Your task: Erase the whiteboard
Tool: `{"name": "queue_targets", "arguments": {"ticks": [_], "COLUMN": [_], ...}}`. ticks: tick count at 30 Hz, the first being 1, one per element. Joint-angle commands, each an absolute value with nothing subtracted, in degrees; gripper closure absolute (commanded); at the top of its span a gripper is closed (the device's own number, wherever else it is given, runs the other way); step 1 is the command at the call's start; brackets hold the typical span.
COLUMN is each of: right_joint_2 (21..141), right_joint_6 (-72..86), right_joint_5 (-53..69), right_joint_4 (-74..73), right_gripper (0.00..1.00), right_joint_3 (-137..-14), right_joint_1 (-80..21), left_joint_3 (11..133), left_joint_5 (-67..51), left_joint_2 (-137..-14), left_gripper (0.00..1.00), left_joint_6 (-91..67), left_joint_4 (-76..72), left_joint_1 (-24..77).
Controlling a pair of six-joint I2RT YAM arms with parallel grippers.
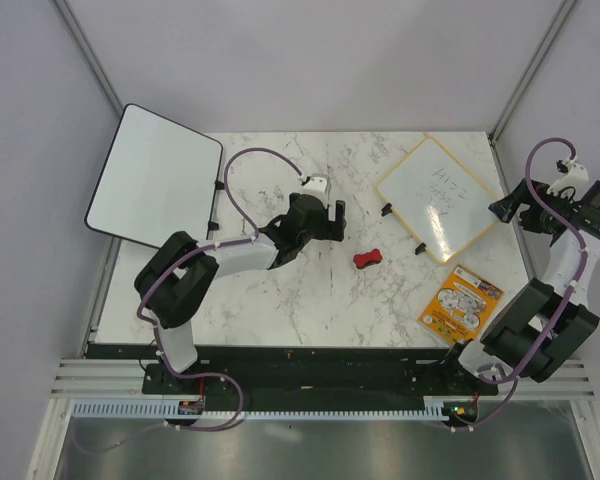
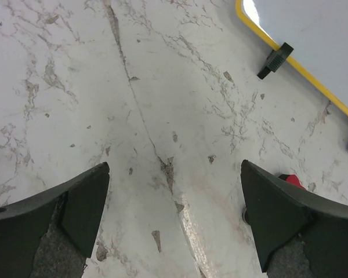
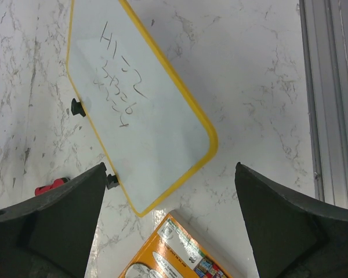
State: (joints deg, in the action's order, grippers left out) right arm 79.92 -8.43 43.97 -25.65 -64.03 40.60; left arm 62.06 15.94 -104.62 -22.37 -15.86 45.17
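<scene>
The small yellow-framed whiteboard [image 1: 440, 198] lies flat at the back right of the marble table, with dark handwriting on it and two black clips on its near-left edge. It also shows in the right wrist view [image 3: 145, 110] and at the top right of the left wrist view [image 2: 313, 40]. A small red eraser [image 1: 368, 259] lies left of it and peeks past a finger in the left wrist view [image 2: 292, 180]. My left gripper [image 1: 332, 218] is open and empty above bare marble, left of the eraser. My right gripper [image 1: 508, 208] is open and empty, raised at the whiteboard's right edge.
A larger black-framed white board [image 1: 155, 172] overhangs the table's back left corner. An orange booklet [image 1: 461, 303] lies near the front right, also in the right wrist view [image 3: 174, 255]. Metal frame rails run along the right edge [image 3: 330, 98].
</scene>
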Motion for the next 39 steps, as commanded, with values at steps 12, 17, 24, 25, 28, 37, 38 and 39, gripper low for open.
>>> {"name": "queue_targets", "arguments": {"ticks": [12,17,24,25,28,37,38,39], "right_joint_2": [81.6,82.2,83.6,83.8,83.8,85.0,85.0,85.3], "right_joint_6": [-11.1,-12.0,-13.6,-13.8,-14.8,-17.2,-17.4,-17.7], "right_joint_5": [51.3,52.6,54.4,54.5,54.6,55.9,56.0,56.1], "right_joint_4": [-26.1,-26.1,-27.9,-28.2,-28.7,-30.9,-31.1,-31.5], "right_gripper": [0.02,0.02,0.02,0.02,0.02,0.02,0.02,0.02], "right_joint_3": [-64.8,-64.4,-64.7,-64.7,-64.6,-64.7,-64.7,-64.7], "right_joint_1": [44.5,45.7,46.6,46.6,47.1,48.5,48.6,48.7], "left_joint_3": [83.1,85.0,95.4,95.9,97.3,101.4,101.8,102.0], "left_joint_5": [-22.3,-26.9,-23.3,-22.7,-20.7,-14.0,-13.3,-12.6], "left_joint_2": [-112.4,-114.8,-122.6,-123.6,-125.4,-128.9,-129.5,-129.7], "left_gripper": [0.05,0.09,0.2,0.21,0.25,0.38,0.41,0.43], "left_joint_6": [14.2,19.2,21.5,21.4,21.0,18.7,18.5,18.5], "left_joint_4": [9.6,14.1,24.3,24.5,25.0,25.9,25.9,25.9], "left_joint_1": [45.3,46.8,50.2,50.6,51.7,52.4,52.4,52.4]}}
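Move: The red eraser lies some 9 cm back and 10 cm right of the left hand, about 9 cm below. Measured from the eraser, the written-on whiteboard's middle is about 15 cm farther out and 16 cm right, the orange box some 10 cm nearer and 21 cm right. From the right hand the eraser is about 30 cm left, 7 cm back, and 19 cm down. The left hand arcs right, back and down to the eraser, about 15 cm, turning 60 degrees clockwise, partly closing. ##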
